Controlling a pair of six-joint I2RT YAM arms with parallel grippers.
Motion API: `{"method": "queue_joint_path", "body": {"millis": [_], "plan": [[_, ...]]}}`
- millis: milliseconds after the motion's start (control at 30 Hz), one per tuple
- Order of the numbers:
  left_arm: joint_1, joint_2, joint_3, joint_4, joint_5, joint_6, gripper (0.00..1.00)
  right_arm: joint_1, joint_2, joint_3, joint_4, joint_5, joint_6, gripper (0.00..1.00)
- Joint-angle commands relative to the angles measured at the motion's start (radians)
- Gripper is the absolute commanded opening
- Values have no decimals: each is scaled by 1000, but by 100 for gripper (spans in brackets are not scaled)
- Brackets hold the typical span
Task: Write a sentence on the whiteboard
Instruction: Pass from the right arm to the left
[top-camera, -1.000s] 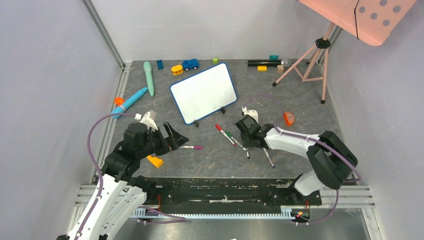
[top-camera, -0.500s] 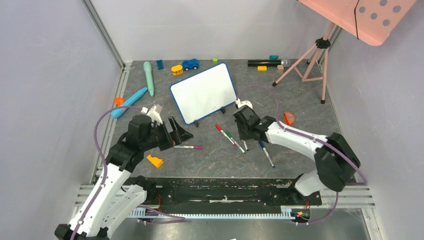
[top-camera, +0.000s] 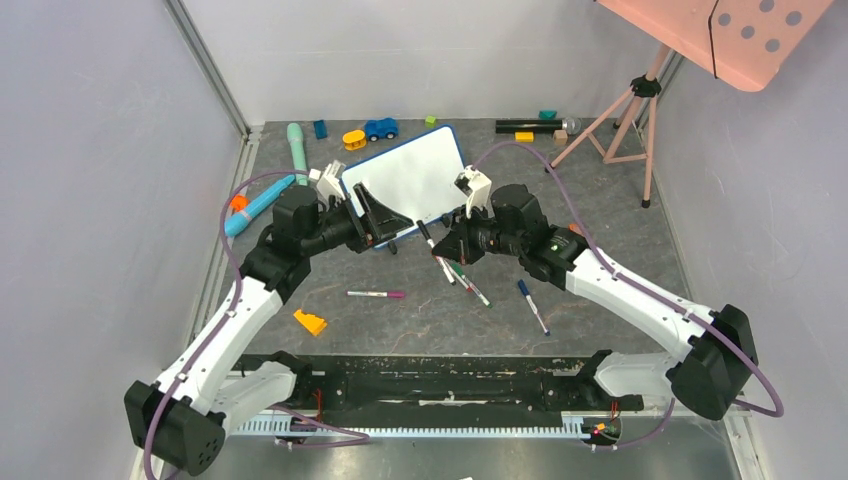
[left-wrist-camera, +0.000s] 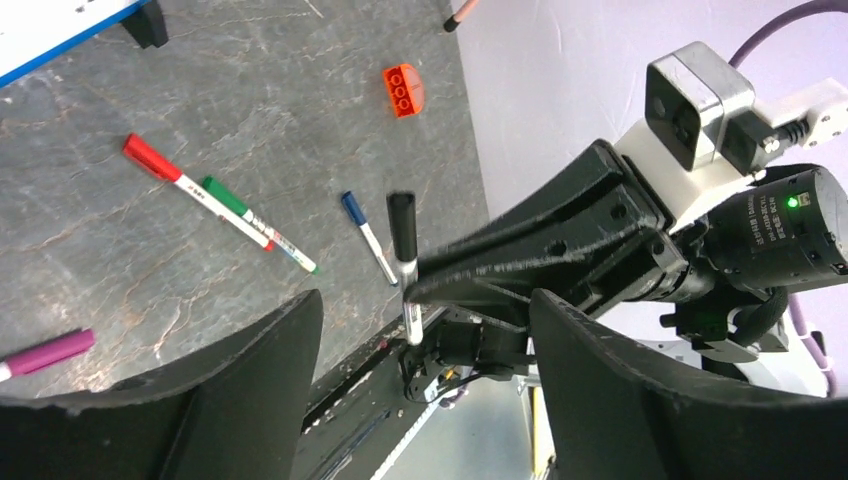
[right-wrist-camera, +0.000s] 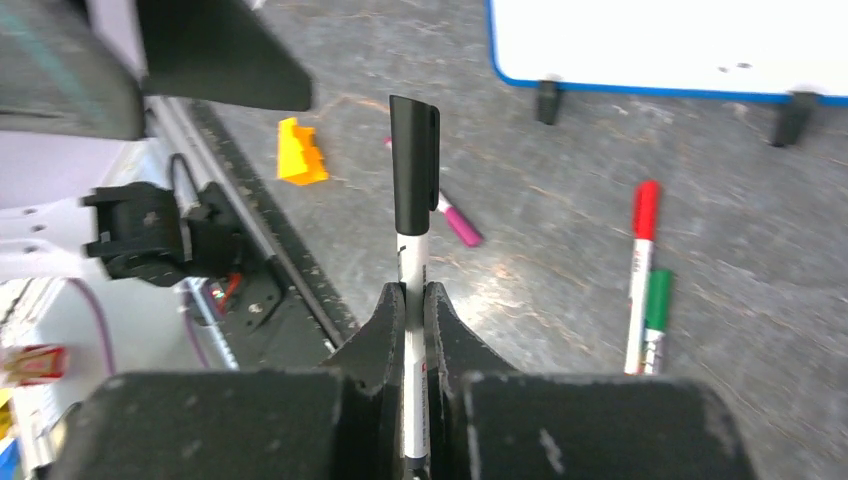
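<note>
The whiteboard (top-camera: 405, 180) with its blue frame lies tilted at the back centre, and its face shows plain white; the sentence is not in view. Its lower edge and black feet also appear in the right wrist view (right-wrist-camera: 680, 45). My right gripper (top-camera: 452, 246) (right-wrist-camera: 413, 295) is shut on a black-capped marker (top-camera: 428, 238) (right-wrist-camera: 414, 180), held above the floor just in front of the board. My left gripper (top-camera: 388, 218) (left-wrist-camera: 420, 310) stands open by the board's near left corner and faces the right one. The marker (left-wrist-camera: 403, 235) shows between its fingers, untouched.
A red marker and a green marker (top-camera: 458, 274) lie together under the right gripper. A blue one (top-camera: 531, 305) and a magenta one (top-camera: 376, 294) lie nearby. There is a yellow wedge (top-camera: 310, 322), an orange brick (left-wrist-camera: 404, 90), teal toys (top-camera: 296, 150), a toy car (top-camera: 380, 128) and a pink tripod (top-camera: 620, 120).
My right gripper closed on the black-capped marker and lifted it toward the board. The left arm swung up and right to the board's corner, and its jaws narrowed a little.
</note>
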Motion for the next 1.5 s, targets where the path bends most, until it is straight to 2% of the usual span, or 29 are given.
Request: {"method": "queue_joint_path", "body": {"millis": [0, 167, 467, 733, 833, 900, 933, 967, 1000, 1033, 1067, 1167, 1267, 1467], "plan": [[-5, 32, 44, 126, 65, -76, 77, 2, 4, 44, 118, -193, 33, 0], [-7, 64, 49, 125, 104, -80, 62, 2, 1, 43, 160, -245, 38, 0], [-12, 69, 37, 126, 110, -83, 59, 2, 41, 63, 212, -291, 64, 0], [-18, 88, 37, 126, 129, -85, 46, 2, 50, 63, 220, -299, 67, 0], [-19, 99, 37, 124, 144, -83, 36, 1, 54, 63, 221, -303, 66, 0], [-21, 107, 39, 124, 149, -81, 22, 2, 52, 64, 222, -302, 68, 0], [-20, 110, 39, 125, 152, -79, 11, 2, 52, 65, 221, -302, 67, 0], [-20, 112, 41, 125, 152, -77, 4, 2, 50, 65, 222, -301, 67, 3], [-20, 112, 43, 125, 153, -75, 2, 2, 47, 65, 221, -299, 66, 18], [-20, 112, 48, 120, 148, -75, 2, 1, 41, 63, 221, -291, 68, 37], [-20, 111, 52, 118, 142, -74, 2, 1, 30, 58, 221, -270, 74, 53], [-19, 104, 65, 127, 119, -101, 2, -10, -37, 8, 290, -196, 144, 82], [-5, 100, 66, 183, 115, -180, 2, -46, -119, -109, 462, -151, 293, 91], [4, 88, 49, 397, 93, -378, 2, -88, -205, -359, 911, -57, 743, 86]]}}
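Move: From the left gripper, the upright-leaning black marker held in the right gripper lies about 7 cm to the right, 1 cm ahead and 6 cm lower, cap end uppermost. From the right gripper, the left gripper is some 8 cm to the left, level fore and aft, and 7 cm higher. On the table about 20 cm below the right gripper, the red marker lies 7 cm ahead and 2 cm right, the green marker 4 cm ahead and 7 cm right. Bring the right gripper, still pinching the black marker, left, up and slightly back about 6 cm to offer the cap to the left gripper. Ease the left gripper 2 to 3 cm right while its fingers close and pinch the cap; only then open the right fingers, lift clear and draw right about 5 cm while raising the left gripper some 2 cm. ##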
